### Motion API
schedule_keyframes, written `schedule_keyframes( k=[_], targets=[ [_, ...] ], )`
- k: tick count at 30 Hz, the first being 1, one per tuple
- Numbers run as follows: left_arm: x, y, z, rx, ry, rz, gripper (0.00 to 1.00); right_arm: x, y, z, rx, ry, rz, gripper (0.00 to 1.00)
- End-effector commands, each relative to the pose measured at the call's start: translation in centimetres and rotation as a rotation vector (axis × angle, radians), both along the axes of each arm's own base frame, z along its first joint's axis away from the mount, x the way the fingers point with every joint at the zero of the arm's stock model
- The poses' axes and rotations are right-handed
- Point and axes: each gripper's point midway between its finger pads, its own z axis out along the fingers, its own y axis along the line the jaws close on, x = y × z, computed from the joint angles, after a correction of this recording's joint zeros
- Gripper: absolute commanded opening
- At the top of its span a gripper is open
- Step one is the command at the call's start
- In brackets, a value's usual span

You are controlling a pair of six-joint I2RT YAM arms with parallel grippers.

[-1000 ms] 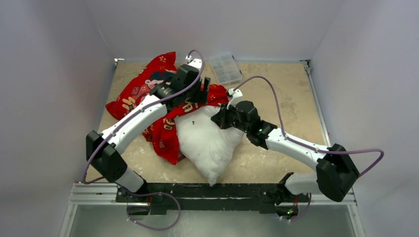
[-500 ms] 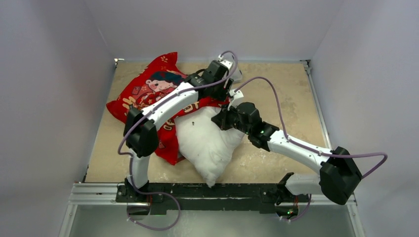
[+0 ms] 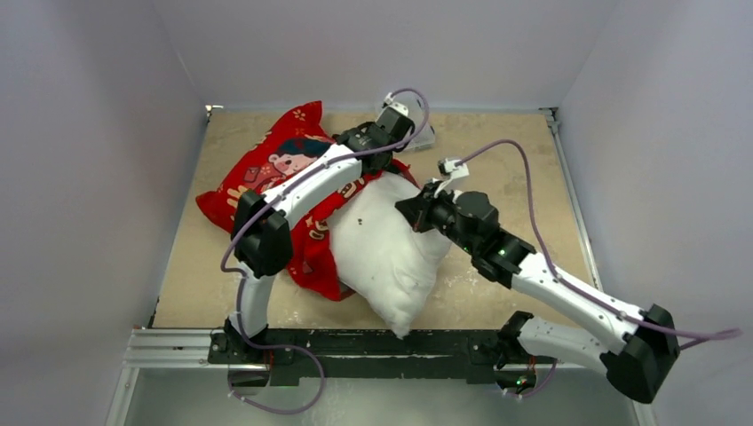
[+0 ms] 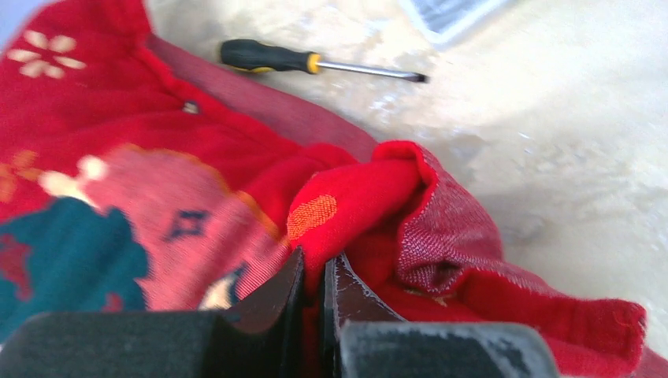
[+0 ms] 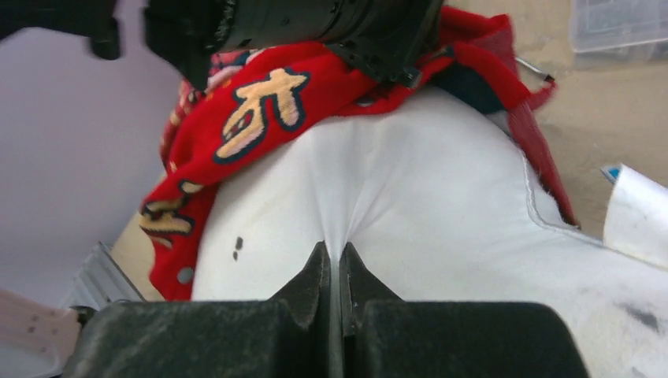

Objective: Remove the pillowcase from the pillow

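Observation:
The red printed pillowcase [image 3: 266,173] lies bunched at the back left, still wrapped round the far left part of the white pillow [image 3: 391,253]. My left gripper [image 4: 319,268] is shut on a raised fold of the pillowcase [image 4: 354,205] near its open edge; from above the left gripper [image 3: 366,153] sits at the pillow's far end. My right gripper [image 5: 337,256] is shut on a pinch of the pillow [image 5: 425,205], with the pillowcase [image 5: 260,102] just beyond it. Seen from overhead, the right gripper [image 3: 413,211] is at the pillow's upper right side.
A black and yellow screwdriver [image 4: 268,57] lies on the tabletop beyond the pillowcase. A clear plastic box [image 5: 618,27] stands at the back, mostly hidden behind the left arm. White walls enclose the table [image 3: 524,169] on three sides.
The left gripper reached over to the pillow's far end and has shut on a fold of the pillowcase. The right arm has drawn the pillow up and a little to the right.

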Motion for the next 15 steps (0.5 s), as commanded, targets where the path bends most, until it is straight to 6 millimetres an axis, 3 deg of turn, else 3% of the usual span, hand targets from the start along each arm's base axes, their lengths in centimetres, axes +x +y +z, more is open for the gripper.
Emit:
schedule_keyframes(
  k=[1,3,6,11,15],
  targets=[
    [2.7,9.8,7.1,0.06,-0.176,0.279,0.0,-0.8,-3.9,8.8,0.211,-0.166,-0.139,0.0],
    [3.1,13.2,7.9,0.055,-0.196,0.361,0.0,-1.4,-6.1,11.1,0.277,-0.211,-0.205,0.0],
    [3.1,17.8,8.4,0.062,-0.22,0.466,0.0,-2.1,-8.8,13.1,0.355,-0.238,-0.296,0.0],
    [2.9,25.2,9.0,0.083,-0.24,0.627,0.0,-2.3,-11.5,13.6,0.429,-0.212,-0.411,0.0],
    [3.0,30.8,9.6,0.071,-0.244,0.744,0.0,-2.5,-12.1,13.9,0.453,-0.215,-0.428,0.0]
  ],
)
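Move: The left hand already pinches the red pillowcase; its bulk lies about 26 cm to this hand's left, 2 cm nearer the base and some 13 cm lower. The screwdriver is about 13 cm ahead, 4 cm left, the plastic box about 16 cm ahead, 6 cm right, both some 16 cm below. From the right hand, pinching the white pillow, the pillow's middle is about 6 cm left, 1 cm back and 12 cm down. With the pillowcase still pinched, the left hand sweeps it about 21 cm to the left, rising some 5 cm and swinging about 30 degrees counter-clockwise. The right hand keeps its pinch on the pillow and hauls the other way, some 8 cm right and as much up, rolling and turning slightly clockwise. ##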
